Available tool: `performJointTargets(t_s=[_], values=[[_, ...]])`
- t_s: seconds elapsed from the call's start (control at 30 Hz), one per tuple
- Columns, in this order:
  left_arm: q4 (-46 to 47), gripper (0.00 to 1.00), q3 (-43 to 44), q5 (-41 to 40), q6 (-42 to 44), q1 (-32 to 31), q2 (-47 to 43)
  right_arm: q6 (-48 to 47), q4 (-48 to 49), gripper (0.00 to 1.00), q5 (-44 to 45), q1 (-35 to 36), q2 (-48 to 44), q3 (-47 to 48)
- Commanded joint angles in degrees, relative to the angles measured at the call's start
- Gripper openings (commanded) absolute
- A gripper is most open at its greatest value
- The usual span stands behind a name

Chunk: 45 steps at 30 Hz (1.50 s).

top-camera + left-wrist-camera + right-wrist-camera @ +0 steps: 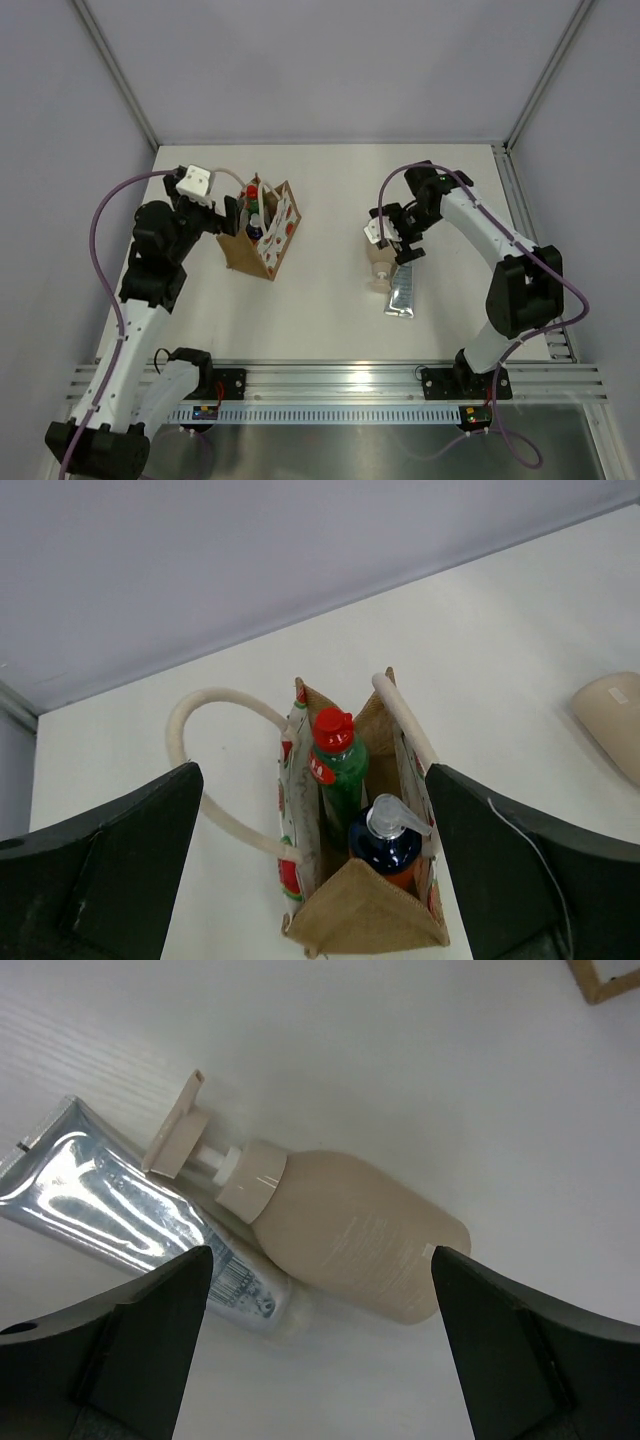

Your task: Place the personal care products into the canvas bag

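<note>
The canvas bag (pixel 268 243) stands upright at the left of the table, white rope handles splayed. Inside it stand the green bottle with red cap (pixel 340 770) and the orange bottle (pixel 405 877) with a dark top and clear pump. My left gripper (pixel 238 215) hovers open high up to the left of the bag, holding nothing. At the right, the beige bottle (pixel 379 272) lies on its side against the silver-grey tube (pixel 403 290). My right gripper (pixel 392 240) hangs open above them, its fingers either side of the beige bottle (pixel 355 1235) and the tube (pixel 130 1210), touching neither.
White table (pixel 330 190) enclosed by grey walls with metal corner posts. An aluminium rail (pixel 330 380) carrying both arm bases runs along the near edge. The beige bottle (pixel 612 715) shows at the right edge of the left wrist view.
</note>
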Motion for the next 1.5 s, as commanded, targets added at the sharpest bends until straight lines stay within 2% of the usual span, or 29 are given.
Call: performJointTargets(t_s=[0.0,0.13,0.3,0.47,0.73,0.9,1.0,1.03,1.07,1.17,1.27,1.3,1.47], values=[[-16.04,0.99,4.00,-6.57,0.64,0.36,-6.01,-25.18,-4.33,0.99,7.00,0.35,1.80,0.11],[-22.11,0.99,3.83,-7.82,-4.73,0.36,-14.26,-28.26,7.69,0.98,13.24,0.96,1.54,-8.41],[-25.11,0.99,-0.03,-6.15,-14.99,0.36,-24.48,-25.19,11.86,0.98,14.57,3.85,3.13,-9.58],[-26.43,0.99,-0.83,-5.53,-21.52,0.36,-31.69,-21.60,16.17,0.99,13.87,8.08,2.42,-11.87],[-28.01,0.99,-1.36,-5.01,-24.95,0.36,-34.87,-23.08,18.37,0.93,20.79,10.10,6.80,-13.37],[-27.40,0.99,-1.88,-1.24,-27.75,0.36,-35.22,-23.25,18.72,0.89,22.57,10.37,9.97,-12.14],[-25.47,0.99,-2.76,1.06,-30.04,0.36,-35.39,-18.61,19.60,0.81,22.92,11.86,13.05,-9.42],[-24.33,0.99,-2.85,1.32,-30.92,0.36,-35.31,-14.59,19.08,0.75,22.57,12.21,15.14,-8.11],[-23.97,0.99,-2.85,1.50,-31.63,0.36,-35.31,-12.29,18.47,0.60,22.05,12.39,16.03,-6.79],[-22.30,0.99,-3.11,3.08,-33.74,0.36,-34.96,-3.06,16.44,0.38,17.66,12.57,17.63,-1.17],[-21.77,0.99,-3.29,3.52,-34.01,0.36,-34.60,8.62,16.70,0.25,12.30,12.48,17.36,2.52],[-21.42,0.99,-3.81,3.52,-34.01,0.36,-34.60,14.39,16.88,0.23,9.50,12.22,16.93,3.41],[-19.84,0.99,-5.31,4.40,-34.27,0.36,-33.81,31.21,17.75,0.15,0.08,10.29,15.34,10.17]])
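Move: The beige lotion bottle lies almost under the open right hand, about 12 cm down, its middle some 2 cm to the left and 1 cm back, pump end towards the base. The silver tube lies beside it, about 8 cm back and 3 cm to the right of that hand. From the left hand the bottle is roughly 31 cm to the right, 2 cm back and 29 cm down; the canvas bag is about 4 cm ahead, 6 cm to the right and 23 cm below. The lotion bottle is pinched at its neck, just below the pump head: the right hand sinks about 12 cm, tipping its fingers some 20 degrees steeper, closes, then lifts about 3 cm while carrying left and forward, easing the tilt back. Meanwhile the empty left hand, still open, backs some 15 cm away from the bag and rolls about 30 degrees, left side down. ##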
